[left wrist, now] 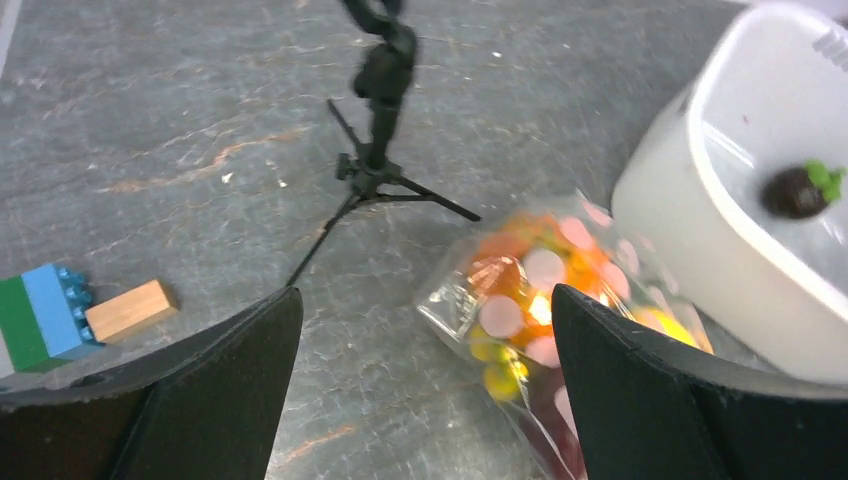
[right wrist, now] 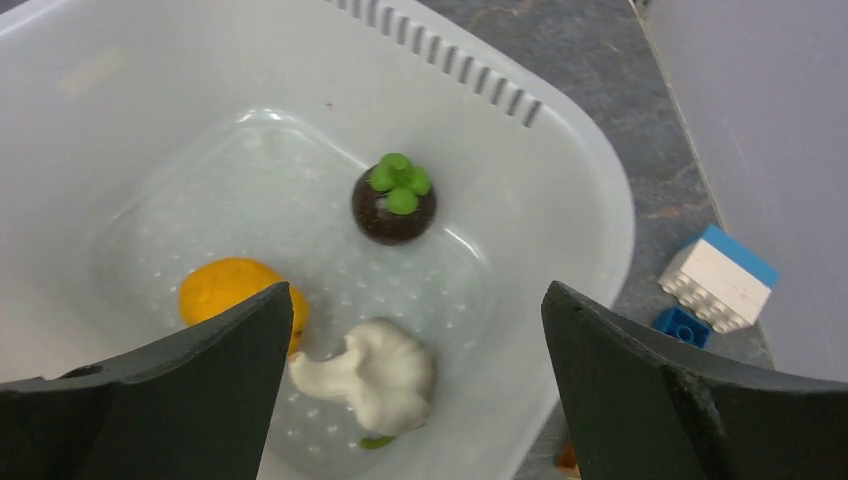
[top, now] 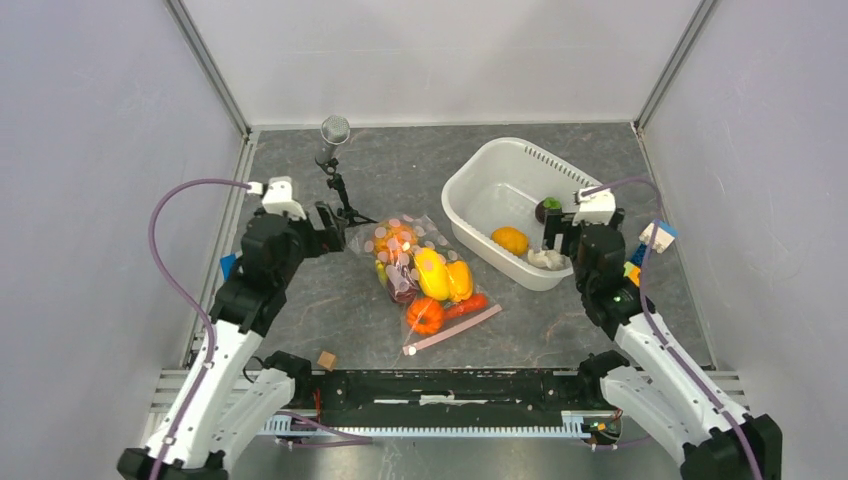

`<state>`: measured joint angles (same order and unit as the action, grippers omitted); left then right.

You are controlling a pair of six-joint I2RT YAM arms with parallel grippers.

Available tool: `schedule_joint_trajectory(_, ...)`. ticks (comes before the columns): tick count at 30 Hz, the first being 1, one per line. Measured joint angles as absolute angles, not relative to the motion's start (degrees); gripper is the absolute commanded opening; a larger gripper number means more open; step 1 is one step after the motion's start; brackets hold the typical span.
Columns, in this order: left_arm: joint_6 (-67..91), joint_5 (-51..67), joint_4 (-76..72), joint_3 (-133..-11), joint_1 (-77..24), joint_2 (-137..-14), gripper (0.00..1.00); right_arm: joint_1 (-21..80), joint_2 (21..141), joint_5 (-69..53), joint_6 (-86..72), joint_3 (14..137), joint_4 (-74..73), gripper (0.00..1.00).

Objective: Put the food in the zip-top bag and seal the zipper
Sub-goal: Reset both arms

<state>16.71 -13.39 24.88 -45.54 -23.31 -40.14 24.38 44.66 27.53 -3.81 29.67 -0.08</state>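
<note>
The zip-top bag (top: 425,278) lies in the middle of the table. It holds food: yellow, orange, red and dark maroon pieces. Its zipper (top: 455,328) is the pink strip at the near end. My left gripper (top: 335,228) hangs open just left of the bag's far corner. In the left wrist view the bag (left wrist: 545,290) lies by the right finger of the left gripper (left wrist: 425,300). My right gripper (top: 558,235) stands open over the white tub (top: 480,185). Below the right gripper (right wrist: 415,295) lie a white cauliflower (right wrist: 375,375), an orange fruit (right wrist: 225,290) and a maroon fruit with a green top (right wrist: 393,205).
A small microphone on a black tripod (top: 334,140) stands behind the left gripper. A green-blue block stack (left wrist: 45,315) and a wooden block (left wrist: 130,310) lie to its left. Coloured blocks (top: 655,238) sit right of the tub. A wooden cube (top: 326,359) lies near the front rail.
</note>
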Motion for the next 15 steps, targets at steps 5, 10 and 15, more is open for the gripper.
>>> schedule_joint_trajectory(5, 19.27, -2.7, 24.53, -46.7, -8.01, -44.69, 1.0, 12.4, 45.21, 18.65, -5.85, 30.33, -1.41, 0.98)
schedule_joint_trajectory(10, 22.96, -4.03, 28.32, -47.64, -7.35, -43.53, 1.0, 10.39, 41.34, 15.66, -7.35, 29.85, -2.74, 0.98)
schedule_joint_trajectory(15, 23.79, -7.53, 31.18, -47.62, -7.35, -36.77, 1.0, 10.39, 35.9, 14.13, -9.54, 27.49, -2.68, 0.98)
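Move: The sealed bag of food lies on the table about 21 cm to the right of the left hand, roughly level with it and some 22 cm below; the microphone stand is about 20 cm straight ahead, and the toy brick row some 22 cm to the left and 7 cm ahead. From the right hand the bag is about 34 cm left and 4 cm back. The white garlic in the tub lies 4 cm left and 4 cm ahead of that hand, the eggplant 16 cm ahead and 2 cm left. Both empty, wide-open hands keep clearing outwards from the bag: the left swings about 5 cm to its left, first reaching some 2 cm forward and a touch down, then drawing back and up by about 3 and 2 cm, while the wrist turns some 15 degrees counter-clockwise. The right slides about 4 cm to its right, away from the garlic, then eases slightly back and up as its left side rolls up about 10 degrees, touching nothing. ##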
